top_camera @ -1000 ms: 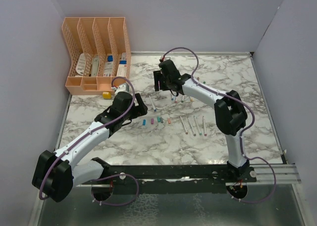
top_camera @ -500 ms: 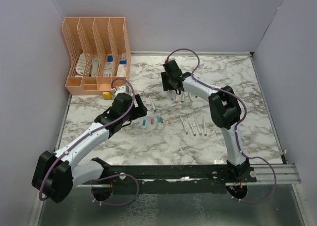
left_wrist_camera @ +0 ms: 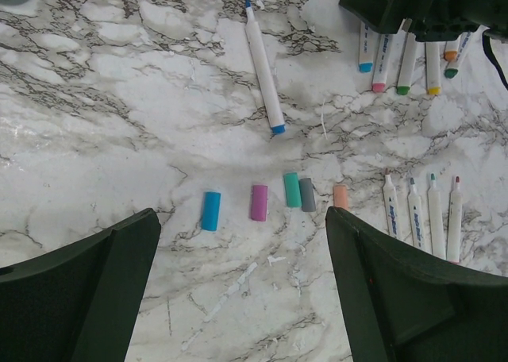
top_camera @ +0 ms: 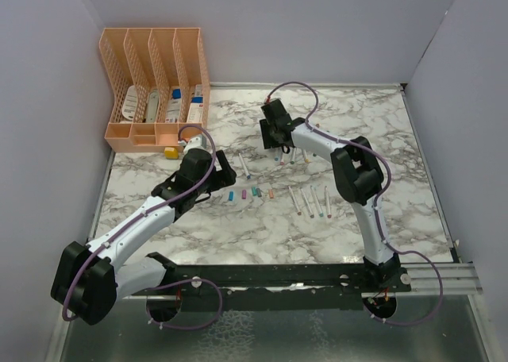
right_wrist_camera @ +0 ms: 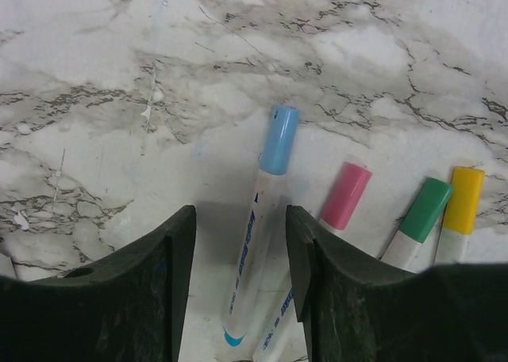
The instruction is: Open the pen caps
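Note:
My right gripper (top_camera: 277,146) (right_wrist_camera: 240,298) is open and low over the table, its fingers on either side of a white pen (right_wrist_camera: 254,259) with a light-blue cap (right_wrist_camera: 279,139). Beside it lie pens with pink (right_wrist_camera: 345,195), green (right_wrist_camera: 426,209) and yellow (right_wrist_camera: 463,200) caps. My left gripper (top_camera: 225,171) (left_wrist_camera: 246,298) is open and empty above a row of loose caps: blue (left_wrist_camera: 210,210), purple (left_wrist_camera: 259,202), teal (left_wrist_camera: 292,190), grey (left_wrist_camera: 307,195) and salmon (left_wrist_camera: 340,196). Several uncapped pens (top_camera: 311,201) lie to the right. One blue-tipped uncapped pen (left_wrist_camera: 263,68) lies apart.
An orange file organizer (top_camera: 151,84) stands at the back left, with a yellow block (top_camera: 171,151) in front of it. Grey walls close in the left, back and right sides of the marble table (top_camera: 381,140).
My right gripper has shifted a little to the right and settled over the capped pens. The left arm has not moved.

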Controlling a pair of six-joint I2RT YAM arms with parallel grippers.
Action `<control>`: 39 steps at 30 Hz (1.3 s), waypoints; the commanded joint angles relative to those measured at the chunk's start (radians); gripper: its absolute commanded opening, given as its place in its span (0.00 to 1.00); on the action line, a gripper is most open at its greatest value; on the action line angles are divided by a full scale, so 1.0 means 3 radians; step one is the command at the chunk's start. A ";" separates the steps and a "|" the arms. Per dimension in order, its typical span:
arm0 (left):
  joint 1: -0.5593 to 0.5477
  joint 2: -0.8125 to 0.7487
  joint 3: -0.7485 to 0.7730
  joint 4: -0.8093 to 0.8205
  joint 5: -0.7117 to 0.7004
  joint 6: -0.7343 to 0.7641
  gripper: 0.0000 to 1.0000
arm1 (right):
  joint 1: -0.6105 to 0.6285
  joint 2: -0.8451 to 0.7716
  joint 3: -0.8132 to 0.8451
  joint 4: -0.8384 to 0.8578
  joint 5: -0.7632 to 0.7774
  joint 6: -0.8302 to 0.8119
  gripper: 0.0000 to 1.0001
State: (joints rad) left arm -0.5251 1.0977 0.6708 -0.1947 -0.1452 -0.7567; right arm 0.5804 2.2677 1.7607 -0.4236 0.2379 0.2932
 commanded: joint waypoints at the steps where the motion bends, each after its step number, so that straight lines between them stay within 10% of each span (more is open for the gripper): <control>1: -0.0001 -0.0022 0.0041 0.0091 -0.0069 -0.0017 0.88 | -0.0025 0.0104 0.0013 -0.0016 -0.0108 0.0025 0.47; 14: 0.0002 -0.0224 0.0056 0.0089 -0.0165 -0.0081 0.87 | -0.0038 0.0118 -0.0045 -0.0027 -0.0294 0.0127 0.02; 25: 0.0025 0.0047 0.0263 0.0604 0.0112 -0.0235 0.87 | -0.0033 -0.1318 -0.1232 0.1185 -0.0820 -0.0099 0.01; 39: 0.0031 0.0884 0.0722 0.1544 0.0784 -0.0616 0.85 | -0.0027 -0.2581 -0.2196 0.1192 -0.1318 -0.0136 0.01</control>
State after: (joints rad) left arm -0.5163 1.3365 0.8387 0.1440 0.0120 -0.8997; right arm 0.5682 1.5570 1.1561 -0.0811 -0.0849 0.2646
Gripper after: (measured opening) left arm 0.857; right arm 0.045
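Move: The light-blue-capped pen lies right between my right fingers, about 1 cm below them. The pink-capped pen lies 2 cm right of it and 1 cm nearer, the green-capped pen 6 cm right and 1 cm nearer, and the uncapped blue pen 10 cm left and 7 cm nearer. From my left hand the light-blue-capped pen is some 18 cm ahead, 12 cm right and 11 cm down. I shut my half-open right fingers around the middle of the light-blue-capped pen while that hand stays low, then lift it about 16 cm and draw it back some 10 cm, tipping the fingers upward with the left side rising. My left hand, still wide open, rises, then swings right and forward about 10 cm towards the pen, its left side rolling down. ##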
